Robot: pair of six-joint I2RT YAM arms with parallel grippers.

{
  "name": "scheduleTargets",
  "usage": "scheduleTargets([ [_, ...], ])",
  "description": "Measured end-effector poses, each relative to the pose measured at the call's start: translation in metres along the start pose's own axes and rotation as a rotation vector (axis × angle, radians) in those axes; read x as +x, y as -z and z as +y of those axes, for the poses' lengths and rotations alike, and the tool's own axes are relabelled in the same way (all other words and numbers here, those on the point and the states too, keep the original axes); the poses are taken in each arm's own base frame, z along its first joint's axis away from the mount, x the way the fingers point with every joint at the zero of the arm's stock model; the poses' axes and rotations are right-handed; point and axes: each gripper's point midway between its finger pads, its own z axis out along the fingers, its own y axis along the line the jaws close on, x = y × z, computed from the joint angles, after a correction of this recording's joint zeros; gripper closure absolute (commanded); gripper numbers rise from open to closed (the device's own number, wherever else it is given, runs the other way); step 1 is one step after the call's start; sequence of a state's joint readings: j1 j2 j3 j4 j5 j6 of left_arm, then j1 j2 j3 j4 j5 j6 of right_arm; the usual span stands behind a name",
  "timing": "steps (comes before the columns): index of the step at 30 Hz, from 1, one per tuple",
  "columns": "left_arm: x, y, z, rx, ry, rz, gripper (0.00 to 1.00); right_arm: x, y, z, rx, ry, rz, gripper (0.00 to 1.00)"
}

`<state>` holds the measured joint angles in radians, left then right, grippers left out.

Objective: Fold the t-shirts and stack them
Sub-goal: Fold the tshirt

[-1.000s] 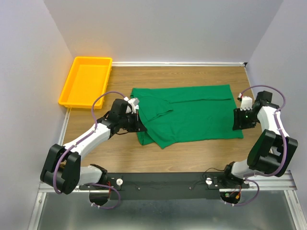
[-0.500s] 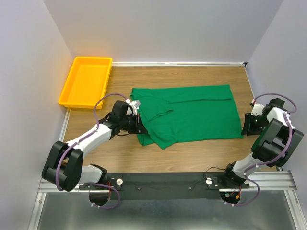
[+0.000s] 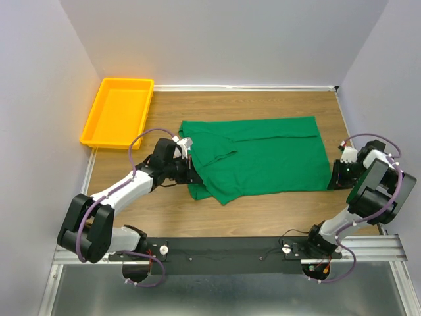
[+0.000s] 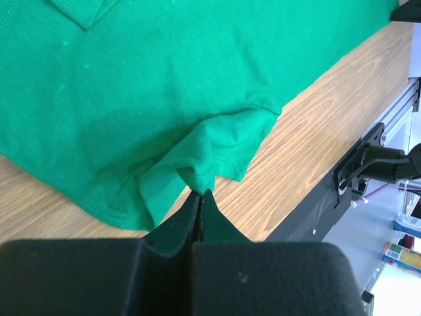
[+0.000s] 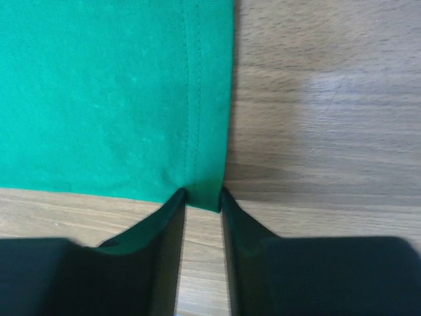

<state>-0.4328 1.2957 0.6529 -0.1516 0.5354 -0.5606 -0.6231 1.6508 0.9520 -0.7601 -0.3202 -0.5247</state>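
An emerald-green t-shirt lies spread across the middle of the wooden table, with its left part folded over itself. My left gripper is at the shirt's near left edge. In the left wrist view that gripper is shut on a bunched fold of the shirt's hem. My right gripper sits low at the shirt's near right corner. In the right wrist view the jaws stand apart, with the corner of the t-shirt lying flat between the fingertips.
A yellow tray stands at the back left of the table. The black rail carrying the arm bases runs along the near edge. Grey walls close in the left, back and right sides.
My right gripper swung out from over the shirt and came back in at the near right corner, with its jaws narrower. The left gripper keeps its hold and barely moved.
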Motion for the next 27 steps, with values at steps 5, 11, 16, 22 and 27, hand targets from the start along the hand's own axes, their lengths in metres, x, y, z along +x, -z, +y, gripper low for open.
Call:
scheduleTargets([
  [5,0.002,0.000,0.001,-0.001,0.002,0.003,1.00,0.000,-0.002,0.000,-0.003,0.004,-0.007,0.89],
  [11,-0.001,0.005,-0.003,0.005,-0.009,-0.015,1.00,-0.003,0.000,0.003,-0.013,0.004,-0.024,0.99],
  [16,-0.012,0.018,-0.017,0.032,-0.042,-0.078,1.00,-0.018,0.015,0.011,-0.028,0.025,-0.102,0.99],
  [22,-0.026,0.034,-0.036,0.074,-0.078,-0.161,1.00,-0.054,0.040,0.023,-0.084,0.071,-0.236,1.00],
  [27,-0.032,0.038,-0.040,0.083,-0.083,-0.193,1.00,-0.069,0.048,0.030,-0.136,0.081,-0.276,1.00],
])
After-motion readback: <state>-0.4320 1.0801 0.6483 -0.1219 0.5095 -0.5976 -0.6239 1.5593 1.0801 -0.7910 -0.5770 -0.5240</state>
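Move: The right hand, empty and half open just over the table, has the t-shirt's near right corner practically between its fingertips, barely 1 cm down; the far right corner lies some 26 cm straight ahead of that hand. The left hand, already pinching the near edge, is bound for the far left corner, about 24 cm ahead, 7 cm left and 8 cm below. From the left hand, the folded sleeve flap lies 13 cm ahead and 5 cm right, the loose sleeve end 4 cm back and 9 cm right. The right fingers close fully on the near right corner of the t-shirt while that hand stays put, then the hand carries the corner up about 7 cm and forward about 5 cm towards the far edge, its fingertips tilting outward and up. The left hand, keeping its shut grip on the near edge, waits for that pinch and then rises almost straight up with it, some 6 cm, its fingers tipping up a little as well. ##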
